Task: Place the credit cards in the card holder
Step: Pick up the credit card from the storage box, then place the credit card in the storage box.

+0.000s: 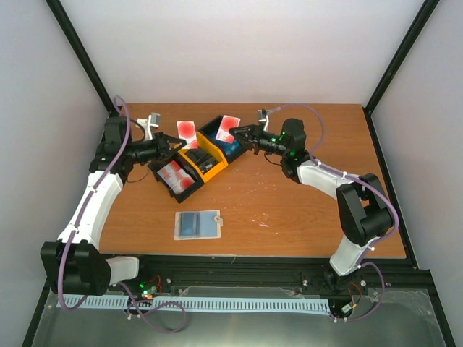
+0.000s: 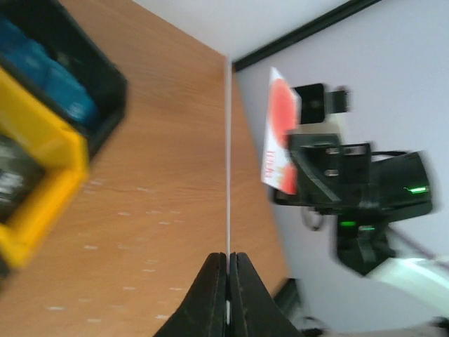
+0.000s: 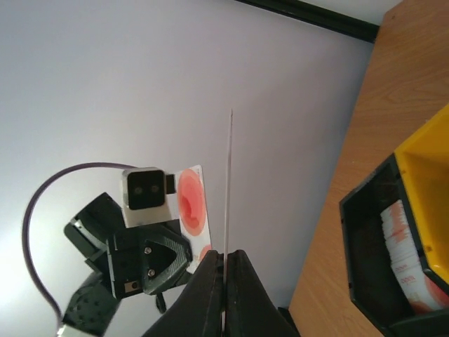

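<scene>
Each gripper holds one red-and-white credit card up in the air above the tray. My left gripper [image 1: 176,142] is shut on a card [image 1: 187,130]; in the left wrist view this card is a thin white edge [image 2: 229,154] rising from the pinched fingertips [image 2: 229,258]. My right gripper [image 1: 237,133] is shut on another card [image 1: 228,127], also edge-on in its own view [image 3: 229,182]. Each wrist view shows the other arm's card face-on [image 2: 278,140] [image 3: 191,200]. The card holder [image 1: 197,225] lies open and flat on the table, nearer the arms' bases, apart from both grippers.
A black-and-yellow three-compartment tray [image 1: 215,169] stands below the grippers with a red-and-white stack [image 1: 173,173], black cards [image 1: 197,154] and blue cards [image 1: 231,147]. White walls with black frame posts close in the table's back and sides.
</scene>
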Robot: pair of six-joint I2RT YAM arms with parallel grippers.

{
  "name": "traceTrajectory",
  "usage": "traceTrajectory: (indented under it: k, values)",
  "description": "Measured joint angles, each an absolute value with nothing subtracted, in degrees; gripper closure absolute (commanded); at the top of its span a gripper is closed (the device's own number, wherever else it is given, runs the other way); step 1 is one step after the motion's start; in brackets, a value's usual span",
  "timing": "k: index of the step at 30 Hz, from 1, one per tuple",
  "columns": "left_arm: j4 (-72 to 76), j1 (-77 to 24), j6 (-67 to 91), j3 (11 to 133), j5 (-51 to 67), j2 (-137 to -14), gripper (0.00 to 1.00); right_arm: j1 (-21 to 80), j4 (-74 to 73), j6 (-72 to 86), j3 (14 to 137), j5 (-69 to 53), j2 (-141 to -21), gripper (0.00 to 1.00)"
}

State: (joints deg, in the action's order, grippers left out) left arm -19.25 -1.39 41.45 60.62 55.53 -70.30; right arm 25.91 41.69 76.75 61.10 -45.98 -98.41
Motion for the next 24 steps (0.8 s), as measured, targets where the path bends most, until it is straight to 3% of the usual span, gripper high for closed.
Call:
traceTrajectory:
  k: [12, 24]
  values:
    - [-42.0, -1.23, 13.82, 60.58, 27.11, -76.95, 0.97, 25.91, 19.81, 61.1, 61.63, -44.34, -95.81, 0.97]
    - [-44.42, -1.23, 9.1, 59.24, 22.15, -85.91, 0.95, 25.91, 6.09, 50.85, 64.45, -44.01, -95.81, 0.97]
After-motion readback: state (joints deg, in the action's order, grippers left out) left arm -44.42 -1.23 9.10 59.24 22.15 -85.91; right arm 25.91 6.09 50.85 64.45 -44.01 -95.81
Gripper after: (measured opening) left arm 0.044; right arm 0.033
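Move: The left hand, holding a red-and-white card, goes for the storage box's red-card compartment, roughly 5 cm to its left, 1 cm ahead and 27 cm below. From this hand, the yellow compartment lies some 8 cm ahead and 3 cm right, and the card holder 16 cm back and 1 cm right. From the right hand, also holding a card, the holder is about 20 cm back, 13 cm left and 28 cm below; the blue-card compartment is 8 cm ahead and 3 cm left. Still pinching its card, the left hand drops about 20 cm and swings some 8 cm left to over the red-card compartment, its fingers tipping from nearly level to steeply down, fast at first and then slower. The right hand keeps its own card pinched and sinks more gently, about 7 cm and a touch back, tipping its left-pointing fingers down some 20 degrees. ##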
